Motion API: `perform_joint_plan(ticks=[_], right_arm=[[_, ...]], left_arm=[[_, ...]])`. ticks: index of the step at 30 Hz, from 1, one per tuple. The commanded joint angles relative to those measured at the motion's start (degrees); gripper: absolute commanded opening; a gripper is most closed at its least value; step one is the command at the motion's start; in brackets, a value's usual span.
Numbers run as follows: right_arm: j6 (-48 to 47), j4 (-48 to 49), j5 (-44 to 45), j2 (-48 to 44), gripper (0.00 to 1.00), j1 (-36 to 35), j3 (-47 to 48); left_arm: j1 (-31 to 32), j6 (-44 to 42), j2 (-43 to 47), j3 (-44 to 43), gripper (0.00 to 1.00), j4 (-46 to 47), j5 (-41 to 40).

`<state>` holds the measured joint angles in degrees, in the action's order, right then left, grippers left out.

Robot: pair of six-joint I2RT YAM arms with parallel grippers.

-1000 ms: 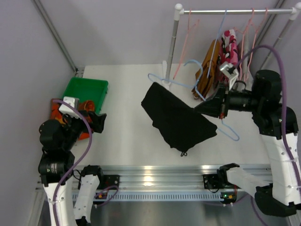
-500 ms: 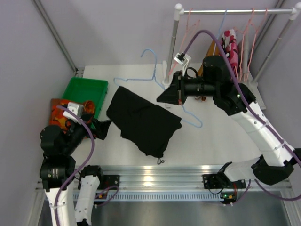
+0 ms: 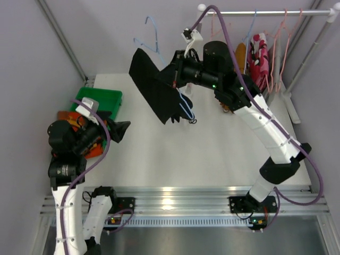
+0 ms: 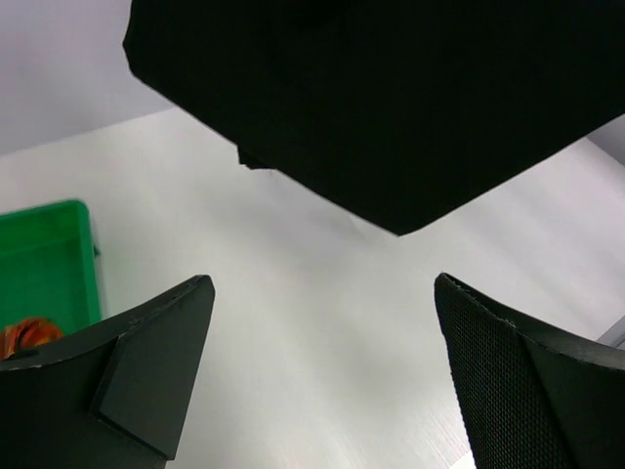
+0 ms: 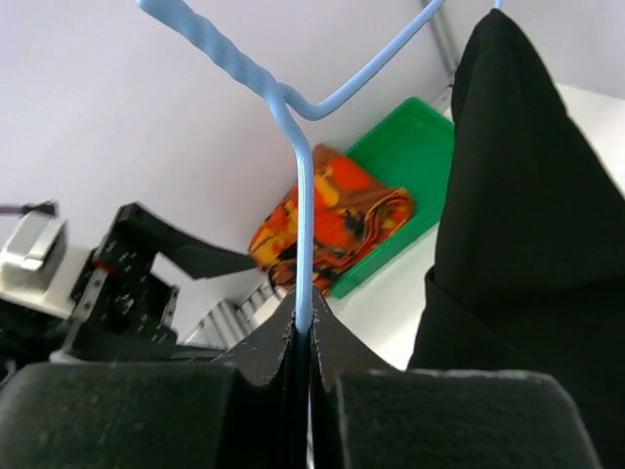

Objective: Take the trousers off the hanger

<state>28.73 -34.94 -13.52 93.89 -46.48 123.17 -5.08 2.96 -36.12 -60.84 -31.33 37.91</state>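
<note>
Black trousers (image 3: pixel 156 90) hang from a light-blue hanger (image 3: pixel 152 33) held in the air over the table's back left. My right gripper (image 3: pixel 176 81) is shut on the hanger's wire (image 5: pixel 303 195), pinched between its fingertips (image 5: pixel 305 327). The black cloth (image 5: pixel 518 225) drapes to the left of and below the jaws. My left gripper (image 3: pixel 120 130) is open below and to the left of the trousers, apart from them. In the left wrist view the trousers (image 4: pixel 391 98) hang above the empty gap between the jaws (image 4: pixel 322 376). Orange patterned trousers (image 5: pixel 332 220) lie by the green bin.
A green bin (image 3: pixel 98 101) sits at the table's left edge, behind my left arm. At the back right a clothes rail (image 3: pixel 265 11) carries several hangers, with mustard trousers (image 3: pixel 241 56) and floral trousers (image 3: pixel 259 56) on them. Its white post (image 3: pixel 197 32) stands beside my right arm.
My right arm has swung the hanger and black trousers from the table's right side leftward and up to the back left. My left gripper has lifted a little and turned toward them.
</note>
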Motion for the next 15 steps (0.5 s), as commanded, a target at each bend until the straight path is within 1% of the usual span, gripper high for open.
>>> perform_joint_plan(ticks=[1, 2, 4, 5, 7, 8, 9, 10, 11, 13, 14, 15], right_arm=[[0.89, 7.08, 7.09, 2.61, 0.0, -1.33, 5.49], [0.98, 7.16, 8.67, 3.84, 0.0, -1.33, 6.63], [0.89, 7.25, 9.73, 4.99, 0.0, -1.33, 7.6], [1.06, 7.43, 10.52, 5.86, 0.0, -1.42, 8.48], [1.33, 7.95, 11.4, 6.74, 0.0, -1.42, 9.27], [1.33, 7.87, 12.54, 7.71, 0.0, -1.51, 10.49], [1.24, 7.87, 12.99, 8.15, 0.0, -1.77, 11.2], [1.07, 7.96, 13.17, 8.68, 0.0, -1.69, 11.73], [1.06, 7.96, 14.56, 9.55, 0.0, -1.77, 12.69], [0.98, 8.13, 15.27, 10.17, 0.0, -1.86, 13.23], [0.98, 8.31, 15.89, 10.61, 0.0, -1.95, 13.58], [0.89, 8.31, 16.24, 10.79, 0.0, -2.12, 13.76]], left_arm=[[0.25, 0.9, -2.2, 1.41, 0.99, 12.94, 7.51], [0.33, 2.3, -2.81, 1.95, 0.99, 17.66, 8.31], [0.51, 3.71, -5.09, 2.57, 0.99, 21.91, 9.72], [1.9, 3.46, -5.97, 2.48, 0.99, 24.19, 9.55], [4.45, 1.01, -7.12, 3.26, 0.99, 25.79, 6.06], [6.82, -2.4, -7.3, 3.79, 0.99, 27.01, 4.47], [10.67, -4.44, -7.39, 4.06, 0.99, 27.46, 2.71], [12.53, -5.85, -8.17, 4.24, 0.99, 27.9, 0.78], [16.12, -7.25, -8.7, 4.41, 0.99, 28.34, -2.46], [19.22, -8.32, -9.84, 4.5, 0.99, 29.31, -4.15], [22.54, -9.98, -10.81, 4.94, 0.99, 29.66, -6.42], [24.49, -11.21, -11.16, 5.29, 0.99, 30.36, -7.75]])
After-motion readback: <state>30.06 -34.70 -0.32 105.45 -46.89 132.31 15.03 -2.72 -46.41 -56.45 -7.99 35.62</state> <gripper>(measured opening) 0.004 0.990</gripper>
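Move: Some 14 cm ahead of the open left hand and 11 cm to its right, a few centimetres higher, hang the black trousers. The green box lies about 16 cm ahead and 13 cm left of that hand, 30 cm lower; the orange patterned cloth is roughly 10 cm ahead and 23 cm left, just as low. From the right hand, the trousers' middle is about 2 cm ahead, 3 cm left and 10 cm below. Closing in on the hanging trousers with its fingers still wide open, the left hand goes forward about 3 cm, then sweeps right for some 8 cm in all, turning clockwise nearly 20 degrees and tipping its fingers up. The right hand keeps its pinch on the blue hanger and carries it about 7 cm forward, slightly left and down, slowing and turning clockwise. ##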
